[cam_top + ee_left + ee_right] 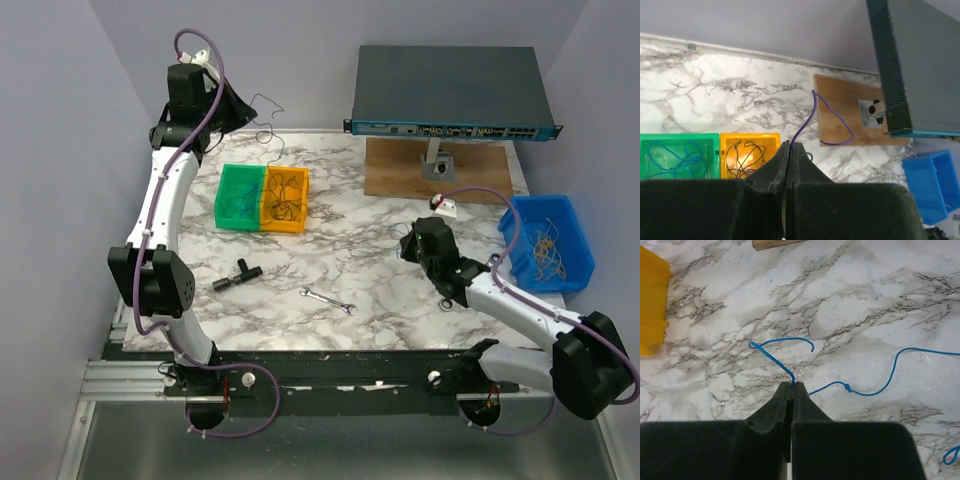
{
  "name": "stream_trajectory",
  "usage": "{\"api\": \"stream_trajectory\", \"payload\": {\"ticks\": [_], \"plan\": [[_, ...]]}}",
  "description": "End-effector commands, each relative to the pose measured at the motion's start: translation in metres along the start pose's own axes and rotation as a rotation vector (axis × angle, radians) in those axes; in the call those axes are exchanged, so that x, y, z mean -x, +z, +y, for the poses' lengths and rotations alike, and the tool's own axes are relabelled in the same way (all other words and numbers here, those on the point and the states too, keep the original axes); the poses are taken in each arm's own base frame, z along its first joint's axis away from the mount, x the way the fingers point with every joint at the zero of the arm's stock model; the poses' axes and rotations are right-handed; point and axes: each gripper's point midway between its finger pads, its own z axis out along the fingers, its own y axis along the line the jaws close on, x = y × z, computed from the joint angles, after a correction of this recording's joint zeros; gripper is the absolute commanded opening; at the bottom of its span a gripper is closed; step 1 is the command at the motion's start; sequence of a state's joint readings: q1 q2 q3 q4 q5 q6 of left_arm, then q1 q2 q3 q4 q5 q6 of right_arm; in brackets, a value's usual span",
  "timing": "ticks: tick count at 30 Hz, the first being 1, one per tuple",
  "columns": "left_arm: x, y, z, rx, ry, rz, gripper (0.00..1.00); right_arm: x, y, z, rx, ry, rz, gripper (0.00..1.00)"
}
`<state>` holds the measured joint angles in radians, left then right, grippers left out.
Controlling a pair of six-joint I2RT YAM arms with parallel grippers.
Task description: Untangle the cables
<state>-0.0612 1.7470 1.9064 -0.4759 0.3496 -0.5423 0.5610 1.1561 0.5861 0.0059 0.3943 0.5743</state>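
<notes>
My left gripper (pixel 790 144) is raised over the table's far left corner (pixel 240 110) and is shut on a thin purple cable (pixel 832 117). The cable loops away from the tips and hangs down to the table (pixel 268 135). My right gripper (pixel 792 384) hovers low over the marble right of centre (pixel 410 245), shut on a thin blue cable (pixel 771 357). That blue cable curls left of the tips and trails right through a small knot (pixel 847 387). More blue cables lie in a green bin (pixel 675 157), and dark ones in an orange bin (pixel 747 152).
A blue bin (pixel 548 240) with thin yellowish wires sits at the right edge. A network switch (pixel 450 90) stands on a post over a wooden board (pixel 400 175) at the back. A small silver wrench (pixel 328 300) and a black T-shaped part (pixel 238 273) lie near the front.
</notes>
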Motion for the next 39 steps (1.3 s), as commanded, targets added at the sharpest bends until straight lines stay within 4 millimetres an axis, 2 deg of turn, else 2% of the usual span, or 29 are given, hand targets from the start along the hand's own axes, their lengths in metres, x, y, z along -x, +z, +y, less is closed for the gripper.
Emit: {"api": "stream_trajectory", "payload": {"ticks": [1,5,8,14,17,21,23,28,33,39], "plan": [[-0.008,0.018,0.008,-0.009,-0.009,-0.02,0.0,0.011,-0.004,0.009,0.042,0.009,-0.024,0.01],[-0.006,0.018,0.005,0.0,0.004,-0.019,0.0,0.009,-0.004,0.008,0.039,0.005,-0.022,0.01],[0.008,0.005,-0.012,-0.007,0.037,-0.041,0.0,0.011,-0.004,0.009,0.038,0.005,-0.027,0.01],[0.039,-0.036,-0.061,-0.095,0.076,-0.123,0.0,0.015,-0.004,0.01,0.04,0.006,-0.032,0.01],[0.047,-0.043,-0.076,-0.131,0.08,-0.14,0.0,0.015,-0.004,0.011,0.042,0.007,-0.031,0.01],[0.056,-0.035,-0.071,-0.101,0.096,-0.14,0.0,0.02,-0.008,0.014,0.057,0.014,-0.04,0.01],[0.055,-0.023,-0.066,-0.092,0.097,-0.125,0.0,0.023,-0.01,0.014,0.057,0.014,-0.049,0.0],[0.036,0.01,-0.046,-0.077,0.073,-0.074,0.0,0.031,-0.013,0.016,0.065,0.013,-0.067,0.01],[0.006,0.037,-0.017,-0.026,0.058,-0.008,0.0,0.029,-0.016,0.013,0.054,0.0,-0.055,0.01],[-0.054,0.051,0.031,0.07,0.032,0.084,0.0,0.029,-0.017,0.013,0.056,-0.001,-0.054,0.01]]}}
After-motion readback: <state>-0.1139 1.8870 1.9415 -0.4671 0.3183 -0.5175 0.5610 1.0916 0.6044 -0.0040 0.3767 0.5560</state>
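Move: The left hand holds the purple cable high over the bins: the orange bin lies almost straight below, about 3 cm ahead and 34 cm down, the green bin 12 cm left of the orange one. The right hand holds the blue cable, whose small knot sits roughly 3 cm ahead, 5 cm right and 9 cm below; the blue bin is some 40 cm right and 9 cm ahead of this hand. Left hand shakes the pinched purple cable down, up about 15 cm, down again; right lifts the blue about 2.5 cm. ##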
